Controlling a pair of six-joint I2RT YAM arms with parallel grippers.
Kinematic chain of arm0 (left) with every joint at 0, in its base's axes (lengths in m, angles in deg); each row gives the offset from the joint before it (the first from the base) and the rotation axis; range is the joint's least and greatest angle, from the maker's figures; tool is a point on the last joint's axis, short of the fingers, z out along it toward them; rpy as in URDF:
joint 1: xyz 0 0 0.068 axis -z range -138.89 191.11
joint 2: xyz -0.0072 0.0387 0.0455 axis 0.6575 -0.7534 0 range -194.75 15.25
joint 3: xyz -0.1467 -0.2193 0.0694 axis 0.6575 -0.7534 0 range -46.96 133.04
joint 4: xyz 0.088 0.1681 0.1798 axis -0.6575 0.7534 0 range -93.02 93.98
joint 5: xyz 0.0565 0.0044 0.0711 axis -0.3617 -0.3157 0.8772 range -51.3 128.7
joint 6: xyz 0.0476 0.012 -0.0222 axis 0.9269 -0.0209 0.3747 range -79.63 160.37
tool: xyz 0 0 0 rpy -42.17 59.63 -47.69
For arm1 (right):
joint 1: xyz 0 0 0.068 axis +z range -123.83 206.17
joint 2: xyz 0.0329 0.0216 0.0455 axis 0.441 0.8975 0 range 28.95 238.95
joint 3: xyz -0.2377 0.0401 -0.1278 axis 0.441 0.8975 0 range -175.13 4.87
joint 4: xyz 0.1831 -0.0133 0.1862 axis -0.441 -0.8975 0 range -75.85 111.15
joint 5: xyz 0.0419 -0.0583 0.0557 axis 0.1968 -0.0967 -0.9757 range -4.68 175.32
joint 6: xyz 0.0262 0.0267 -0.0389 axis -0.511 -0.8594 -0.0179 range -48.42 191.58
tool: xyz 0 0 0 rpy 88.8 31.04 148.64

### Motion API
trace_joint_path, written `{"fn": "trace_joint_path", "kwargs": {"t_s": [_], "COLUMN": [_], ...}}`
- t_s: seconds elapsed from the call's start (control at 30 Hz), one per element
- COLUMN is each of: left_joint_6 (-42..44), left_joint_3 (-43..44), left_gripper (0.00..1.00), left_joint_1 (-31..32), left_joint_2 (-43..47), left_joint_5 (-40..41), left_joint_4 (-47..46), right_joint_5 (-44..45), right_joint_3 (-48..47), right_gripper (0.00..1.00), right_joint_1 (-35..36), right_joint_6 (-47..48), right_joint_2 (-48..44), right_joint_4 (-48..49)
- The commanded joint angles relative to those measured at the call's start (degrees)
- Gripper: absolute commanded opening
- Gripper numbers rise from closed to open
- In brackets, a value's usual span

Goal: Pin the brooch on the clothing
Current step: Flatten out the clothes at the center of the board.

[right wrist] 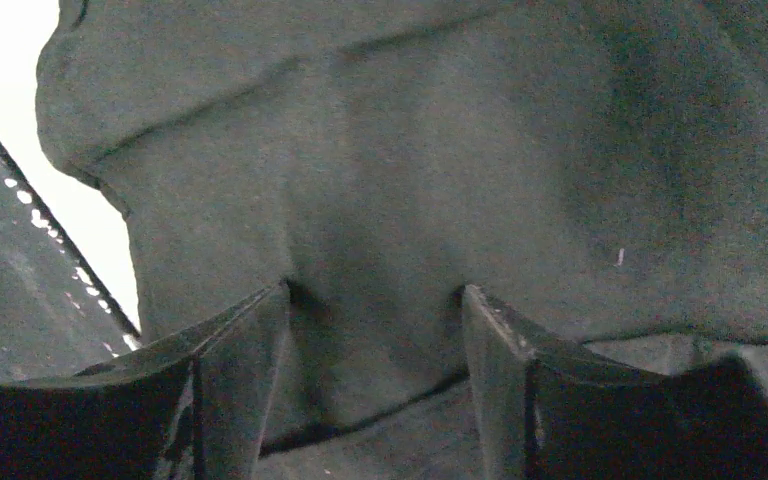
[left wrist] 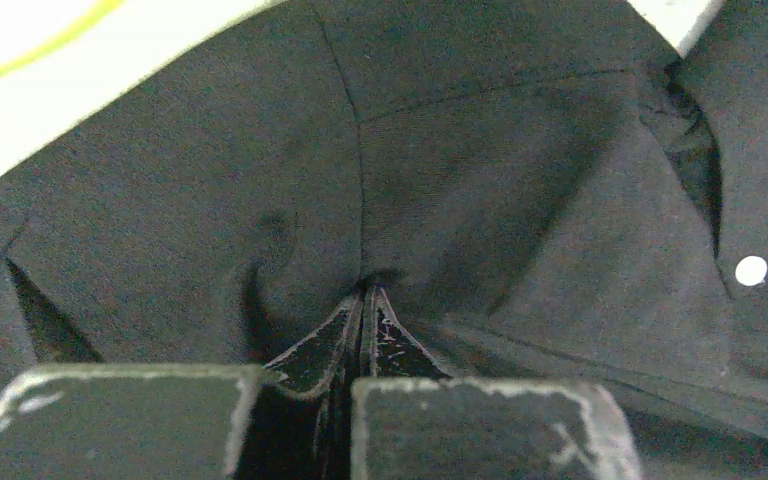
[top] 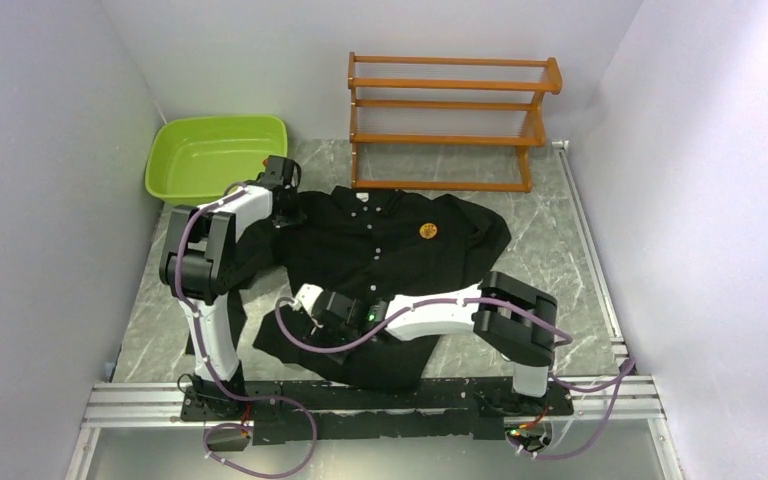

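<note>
The clothing [top: 380, 250], a black shirt, lies spread on the table with its collar toward the back. The brooch [top: 428, 230], a small round orange badge, sits on the shirt's chest right of the button line. My left gripper [top: 284, 212] is down on the shirt's left shoulder. In the left wrist view it [left wrist: 368, 295] is shut, and the shirt's cloth [left wrist: 480, 170] puckers at its tips. My right gripper [top: 302, 300] is at the shirt's lower left part. It [right wrist: 375, 295] stands open, its jaws pressed into the shirt's fabric [right wrist: 410, 150], a fold of which lies between them.
A green basin [top: 215, 155] stands at the back left, close behind my left arm. A wooden rack [top: 450, 120] stands at the back, just beyond the collar. A white button [left wrist: 751, 270] shows at the right of the left wrist view. Metal rails [top: 590, 250] edge the table.
</note>
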Motion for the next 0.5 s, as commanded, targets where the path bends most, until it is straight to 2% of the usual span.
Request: {"fn": "trace_joint_path", "kwargs": {"t_s": [0.0,0.03,0.13,0.23,0.47], "left_joint_6": [1.3,1.5,2.3,2.9,5.0], "left_joint_3": [-1.4,-0.7,1.8,3.5,4.9], "left_gripper": [0.03,0.03,0.03,0.03,0.03], "left_joint_1": [-3.0,-3.5,-4.7,-6.1,-7.8], "left_joint_2": [-6.2,-6.3,-6.7,-7.0,-6.8], "left_joint_5": [0.9,0.8,1.1,1.1,2.2], "left_joint_4": [8.5,8.8,10.5,11.4,12.2], "right_joint_5": [0.8,-0.2,-3.4,-7.7,-17.8], "right_joint_3": [-0.1,0.9,4.9,9.5,15.2], "right_gripper": [0.5,0.39,0.17,0.01,0.0], "right_joint_1": [2.1,2.2,2.6,3.0,3.6], "right_joint_6": [0.7,0.5,-0.4,-2.2,-7.6], "right_joint_2": [3.3,2.6,-1.0,-5.8,-12.4], "right_joint_4": [-2.6,-2.8,-4.7,-7.5,-10.1]}}
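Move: My right fingers stand part-closed right on the shirt's lower front, the cloth about 1 cm below them; the shirt's splayed hem corner lies some 17 cm to the left and 4 cm ahead, the brooch about 29 cm ahead and 19 cm to the right. My left hand already pinches the shirt by its left shoulder; the green bin's middle is roughly 13 cm ahead and 17 cm left of it, the collar 16 cm right and 5 cm ahead. I shut my right fingers on a fold of the lower front, easing about 1 cm left as they close, then drag it back towards my base and to the right, some 8 cm in all, low over the table, the fingertips tilting back about 10 degrees. Meanwhile my left hand keeps its pinch and draws the shoulder left and slightly forward towards the green bin. ##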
